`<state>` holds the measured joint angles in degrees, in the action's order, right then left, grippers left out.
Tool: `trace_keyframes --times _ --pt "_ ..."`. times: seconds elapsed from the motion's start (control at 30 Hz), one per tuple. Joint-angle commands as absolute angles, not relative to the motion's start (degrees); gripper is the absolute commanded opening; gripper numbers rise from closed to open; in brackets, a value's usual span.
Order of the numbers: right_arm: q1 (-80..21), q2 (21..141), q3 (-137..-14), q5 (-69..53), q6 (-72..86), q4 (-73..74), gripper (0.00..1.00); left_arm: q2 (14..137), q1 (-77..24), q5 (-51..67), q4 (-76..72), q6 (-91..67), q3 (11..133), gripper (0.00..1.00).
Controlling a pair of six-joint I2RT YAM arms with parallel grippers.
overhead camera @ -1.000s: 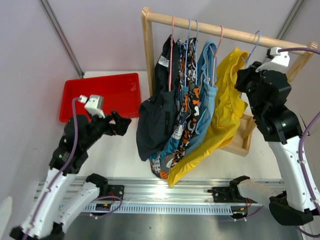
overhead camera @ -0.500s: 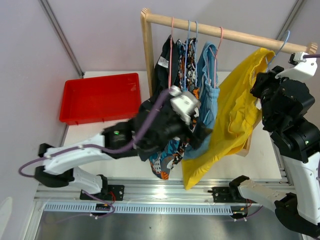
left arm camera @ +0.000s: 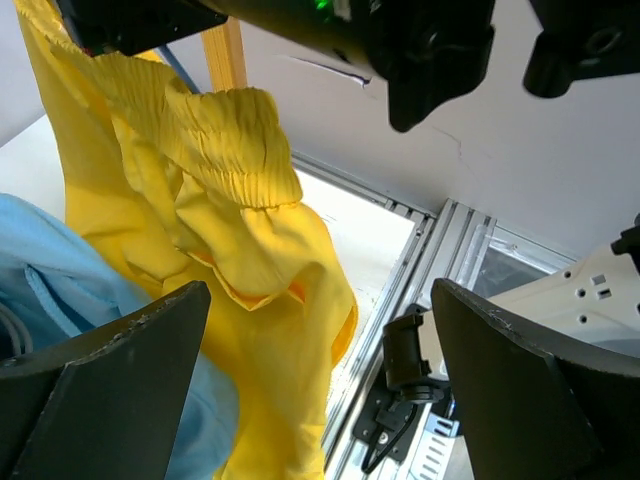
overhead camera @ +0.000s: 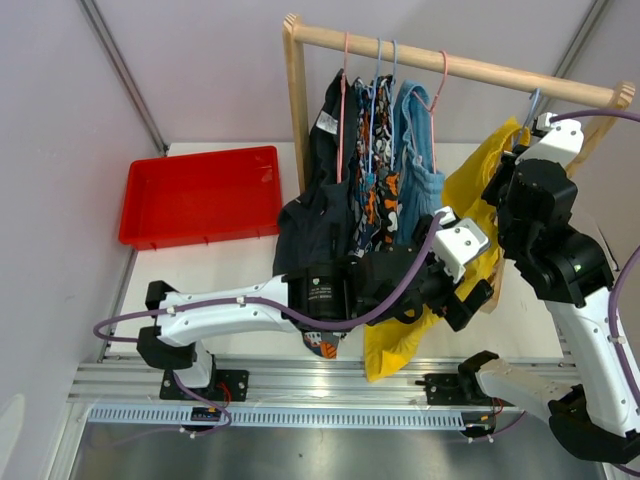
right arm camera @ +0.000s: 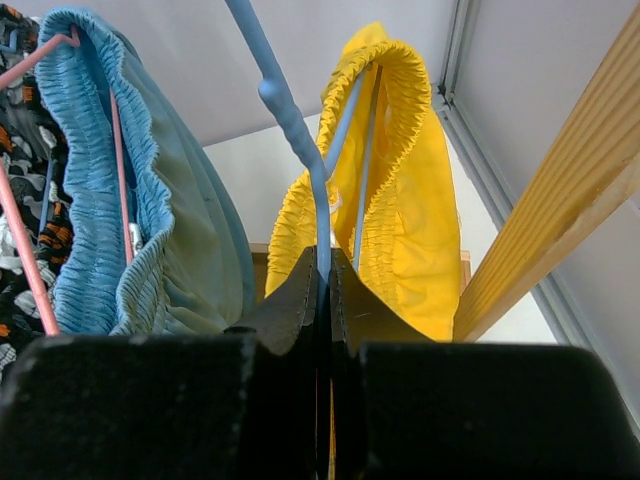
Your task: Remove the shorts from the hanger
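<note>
The yellow shorts [overhead camera: 468, 196] hang on a blue hanger [right arm camera: 290, 120] at the right end of the wooden rail [overhead camera: 400, 52]. My right gripper [right arm camera: 322, 268] is shut on that hanger's stem, just below its hook [overhead camera: 533, 103]. I cannot tell whether the hook rests on the rail. My left gripper [left arm camera: 320, 390] is open, its fingers [left arm camera: 100, 380] wide apart. It sits high beside the yellow shorts' [left arm camera: 230, 230] elastic waistband without touching the cloth. Black shorts [overhead camera: 315, 230], patterned shorts [overhead camera: 375, 190] and blue shorts [overhead camera: 420, 170] hang on their own hangers further left.
A red tray [overhead camera: 200, 195] lies at the back left of the table. The rack's wooden post [right arm camera: 560, 220] is close on the right of my right gripper, and its wooden base [overhead camera: 497, 290] sits behind the left gripper [overhead camera: 468, 298]. The left arm reaches across in front of the hanging clothes.
The left arm swung from beside the red tray across the table to the yellow shorts, staying open. The right gripper carried hanger and shorts right, then back left and lower.
</note>
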<state>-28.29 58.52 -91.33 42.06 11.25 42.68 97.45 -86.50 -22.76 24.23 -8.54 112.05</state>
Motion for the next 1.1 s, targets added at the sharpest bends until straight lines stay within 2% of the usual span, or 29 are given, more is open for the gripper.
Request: trace_keyframes --times 0.0,0.2,0.53,0.63,0.67,0.73,0.77,0.8,0.83,1.07 --pt "-26.9 58.1 -92.11 40.96 10.37 37.97 0.0 99.31 -86.84 -23.9 22.76 -8.88 114.7 0.99" --pt "-23.03 58.88 -95.0 37.8 9.41 38.93 0.0 101.42 -86.84 -24.08 22.76 -10.11 113.82 0.99" --pt "-22.06 58.89 -100.37 33.32 13.97 45.25 0.0 102.48 -86.84 -26.71 15.47 -9.67 108.02 0.97" --pt "-22.15 57.92 -100.37 32.09 15.99 47.36 0.0 103.01 -86.75 -28.03 13.1 -7.91 108.37 0.86" --pt "-22.06 57.31 -100.2 31.91 16.43 47.81 0.0 103.18 -86.75 -28.73 12.49 -7.13 108.2 0.67" --pt "-21.97 56.69 -99.41 31.38 17.31 48.42 0.0 103.27 -86.57 -29.35 10.29 -6.42 108.63 0.5" --pt "-21.97 56.43 -99.14 31.29 17.49 48.51 0.0 103.45 -86.57 -29.7 9.94 -6.16 108.81 0.29" --pt "-21.97 56.08 -98.88 31.38 17.58 48.6 0.0 103.62 -86.49 -29.71 9.58 -6.24 108.98 0.19" --pt "-21.97 56.16 -98.62 31.29 17.67 48.86 0.0 103.8 -86.48 -29.62 9.75 -6.59 109.85 0.0" --pt "-21.01 57.65 -99.67 31.38 16.79 48.96 0.0 101.17 -87.71 -27.16 12.31 -10.37 105.4 0.0"
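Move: The hanging near edge of the yellow shorts' waistband lies roughly 4 cm to the right of the open left hand, 5 cm below and 1 cm ahead. From that hand the blue hanger, gripped in the right fingers, is about 16 cm ahead, 7 cm right and 6 cm up; the denim-blue shorts hang about 12 cm ahead, 8 cm left and 10 cm below. For the right hand the waistband edge is some 15 cm back, 3 cm left and 11 cm below. The yellow shorts' loose near edge is taken by the left hand, which sinks about 5 cm and edges some 4 cm right into the cloth, its wide-open fingers then shutting fully to pinch it by the waistband. The right hand keeps the blue hanger gripped and eases it back and up about 2 cm each, with a slight roll. ##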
